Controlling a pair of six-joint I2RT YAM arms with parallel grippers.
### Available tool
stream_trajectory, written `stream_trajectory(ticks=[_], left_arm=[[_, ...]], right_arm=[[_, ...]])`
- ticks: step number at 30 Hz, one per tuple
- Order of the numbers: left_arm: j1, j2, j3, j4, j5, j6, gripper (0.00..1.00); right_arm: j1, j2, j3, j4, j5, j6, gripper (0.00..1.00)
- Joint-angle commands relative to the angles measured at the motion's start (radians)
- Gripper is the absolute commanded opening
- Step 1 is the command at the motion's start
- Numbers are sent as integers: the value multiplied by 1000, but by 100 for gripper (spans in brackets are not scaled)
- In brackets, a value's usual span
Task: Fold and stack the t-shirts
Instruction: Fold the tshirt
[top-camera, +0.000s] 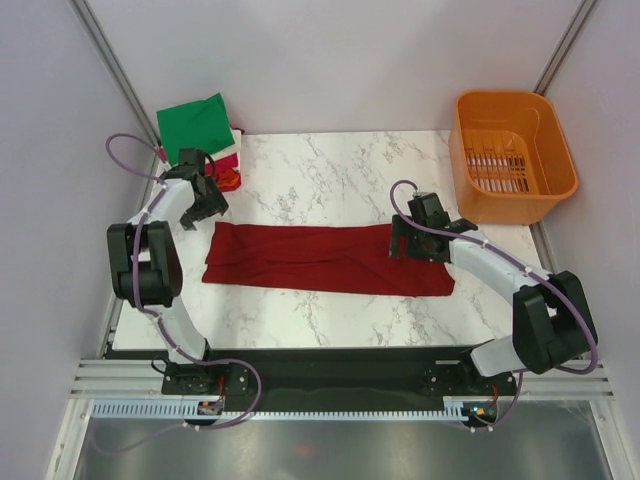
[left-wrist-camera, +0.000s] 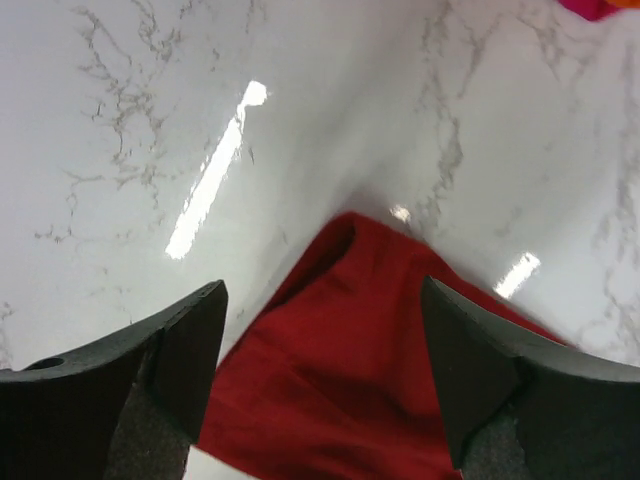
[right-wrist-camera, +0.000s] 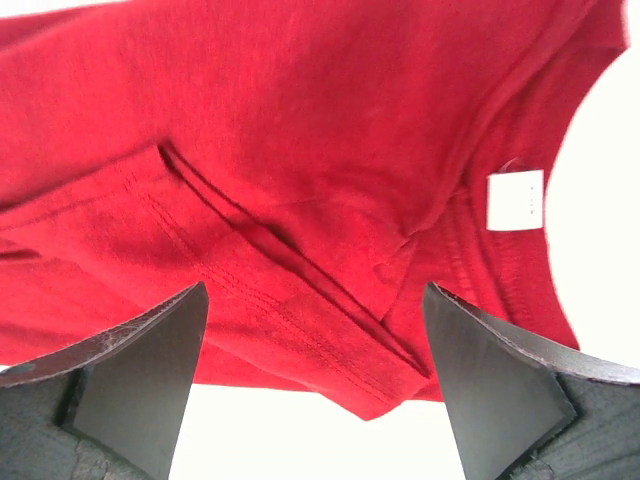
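Observation:
A dark red t-shirt (top-camera: 325, 259) lies folded into a long strip across the middle of the marble table (top-camera: 330, 170). My left gripper (top-camera: 207, 208) hangs open just above its far left corner (left-wrist-camera: 345, 330), nothing between the fingers. At the strip's far right end my right gripper (top-camera: 405, 243) is open over the collar and sleeve hem (right-wrist-camera: 300, 290), where a white label (right-wrist-camera: 516, 199) shows. A stack of folded t-shirts with a green one on top (top-camera: 197, 122) sits at the table's back left corner, white, pink-red and orange edges (top-camera: 232, 168) beneath it.
An orange plastic basket (top-camera: 513, 155) stands on the table's back right corner. Grey walls close in on both sides. Bare marble lies in front of and behind the red strip.

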Motion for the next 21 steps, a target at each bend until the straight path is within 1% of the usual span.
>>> stream_trajectory(ticks=[1, 3, 4, 5, 6, 7, 8, 9, 11, 16, 21], left_arm=[[-34, -168, -54, 15, 15, -52, 85], [-36, -200, -120, 15, 55, -63, 82], [-39, -229, -144, 15, 86, -69, 81], [-39, -240, -201, 17, 98, -75, 82], [-89, -250, -229, 17, 103, -90, 82], [-106, -263, -255, 18, 97, -98, 82], [-126, -268, -302, 18, 85, -107, 82], [-164, -271, -325, 18, 68, -134, 82], [-194, -289, -390, 40, 37, -156, 83], [-196, -319, -442, 60, 17, -179, 82], [-196, -426, -519, 66, -3, -195, 82]], right_arm=[[10, -5, 80, -32, 74, 3, 97], [21, 9, 103, -83, 119, 24, 98], [30, 6, 103, -94, 139, 35, 98], [48, 2, 92, -103, 167, 41, 98], [61, 2, 85, -123, 195, 50, 98], [71, 5, 79, -135, 249, 55, 98], [82, 14, 65, -149, 271, 60, 98], [82, 20, 54, -161, 279, 66, 98], [84, 26, 11, -154, 269, 83, 98], [82, -7, -49, -149, 242, 115, 98], [82, -41, -70, -157, 250, 123, 98]])
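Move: Below the open left fingers, the folded red tshirt's far-left corner lies about 3 cm right and 1 cm back. The left hand's target, the left part of the shirt's near edge, is some 15 cm back, 7 cm right and 5 cm down; the folded stack's middle is 17 cm ahead and 2 cm left. From the right hand, its part of the near edge is about 8 cm back, 4 cm right and 5 cm down; the basket is 22 cm ahead, 25 cm right. Hopping up about 4 cm off the far-left corner, the left hand swings back some 12 cm and to the right over the shirt, then sinks to its near edge. The right hand also lifts slightly, then draws back about 5 cm, down and right towards the near edge, rolling its left side down. Both grippers stay wide open. ##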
